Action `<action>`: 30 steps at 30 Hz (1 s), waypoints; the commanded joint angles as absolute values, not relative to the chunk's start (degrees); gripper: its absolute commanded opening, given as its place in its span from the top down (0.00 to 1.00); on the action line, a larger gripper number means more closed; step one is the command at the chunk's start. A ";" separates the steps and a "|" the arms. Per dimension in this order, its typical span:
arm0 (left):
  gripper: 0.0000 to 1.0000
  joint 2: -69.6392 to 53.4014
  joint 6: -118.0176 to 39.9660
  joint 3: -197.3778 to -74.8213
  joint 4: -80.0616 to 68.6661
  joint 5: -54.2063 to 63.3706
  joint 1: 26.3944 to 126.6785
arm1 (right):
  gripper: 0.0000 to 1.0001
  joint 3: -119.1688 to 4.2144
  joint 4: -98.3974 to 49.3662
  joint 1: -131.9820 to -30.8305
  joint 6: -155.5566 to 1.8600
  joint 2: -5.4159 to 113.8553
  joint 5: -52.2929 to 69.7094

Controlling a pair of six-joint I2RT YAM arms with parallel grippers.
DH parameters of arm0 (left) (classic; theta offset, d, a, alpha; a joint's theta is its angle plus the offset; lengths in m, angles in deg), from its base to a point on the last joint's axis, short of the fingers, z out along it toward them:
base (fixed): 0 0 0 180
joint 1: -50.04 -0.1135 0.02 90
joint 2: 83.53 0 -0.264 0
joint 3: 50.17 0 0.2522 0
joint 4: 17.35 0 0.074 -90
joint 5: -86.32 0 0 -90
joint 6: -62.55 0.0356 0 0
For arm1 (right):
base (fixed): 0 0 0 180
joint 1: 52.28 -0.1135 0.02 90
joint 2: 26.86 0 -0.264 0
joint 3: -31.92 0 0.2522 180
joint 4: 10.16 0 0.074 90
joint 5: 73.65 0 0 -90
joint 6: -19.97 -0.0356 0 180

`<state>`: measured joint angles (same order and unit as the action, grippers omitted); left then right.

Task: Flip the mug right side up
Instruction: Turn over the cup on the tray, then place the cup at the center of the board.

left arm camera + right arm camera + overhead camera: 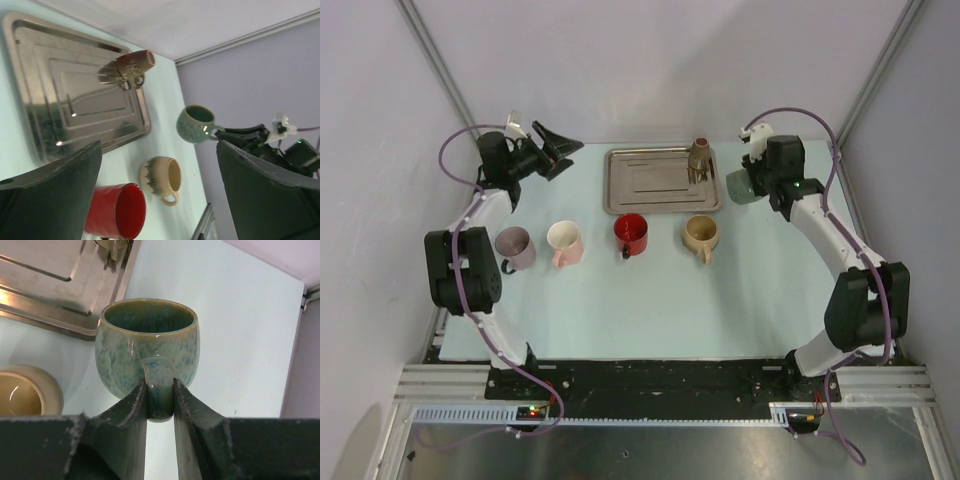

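My right gripper (160,390) is shut on the handle of a speckled green-blue mug (146,345), with one finger on each side of the handle. The mug (738,187) hangs in the air just right of the tray, and its open mouth shows in the right wrist view. In the left wrist view the same mug (196,123) sits at the end of the right gripper (752,183). My left gripper (558,150) is raised at the back left. Its jaws are wide open and empty (159,145).
A steel tray (630,180) lies at the back centre, with a brown mug (700,157) on its right end. In front of it a mauve mug (514,247), a pink mug (565,243), a red mug (631,234) and a beige mug (701,235) stand in a row, mouths up.
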<state>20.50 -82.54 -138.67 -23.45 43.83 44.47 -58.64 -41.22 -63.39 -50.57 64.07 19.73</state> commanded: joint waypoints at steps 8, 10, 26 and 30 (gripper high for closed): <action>0.00 8.93 -60.00 -138.61 -2.44 39.73 43.80 | 1.00 -48.37 -26.31 -60.05 -52.22 54.97 20.81; 0.00 7.29 -57.80 -138.56 0.61 39.67 43.75 | 1.00 -46.46 -25.20 -59.74 -52.07 54.68 21.07; 0.00 -3.06 -52.94 -133.12 6.41 40.75 41.55 | 1.00 -36.88 -14.33 -58.03 -52.56 54.87 22.43; 0.00 -3.65 -53.08 -132.67 6.50 40.52 41.62 | 1.00 -36.75 -11.17 -58.37 -52.31 56.18 23.56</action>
<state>-0.85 -54.91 -133.01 6.51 40.18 42.00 -35.62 -24.15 -58.28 -52.08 57.93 21.15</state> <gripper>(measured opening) 0.996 0.272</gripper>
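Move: The right gripper already holds the green mug, now upright, by its handle. The bare table spot for it is about 12 cm below this hand, 3 cm to the right and 1 cm ahead. The tan mug stands some 12 cm left and 5 cm back, 9 cm lower; the brown mug on the tray about 12 cm left and 16 cm ahead, 8 cm lower. From the left gripper the green mug is roughly 42 cm right, 6 cm back and 5 cm lower. Keep the right gripper's pinch on the green mug's handle and lower it about 7 cm, easing some 5 cm right and 4 cm back towards the bare table right of the tan mug, with a slight clockwise turn. Level off at the end. Meanwhile draw the open left gripper back about 9 cm and slightly left, rolling it some 20 degrees, left side up. ##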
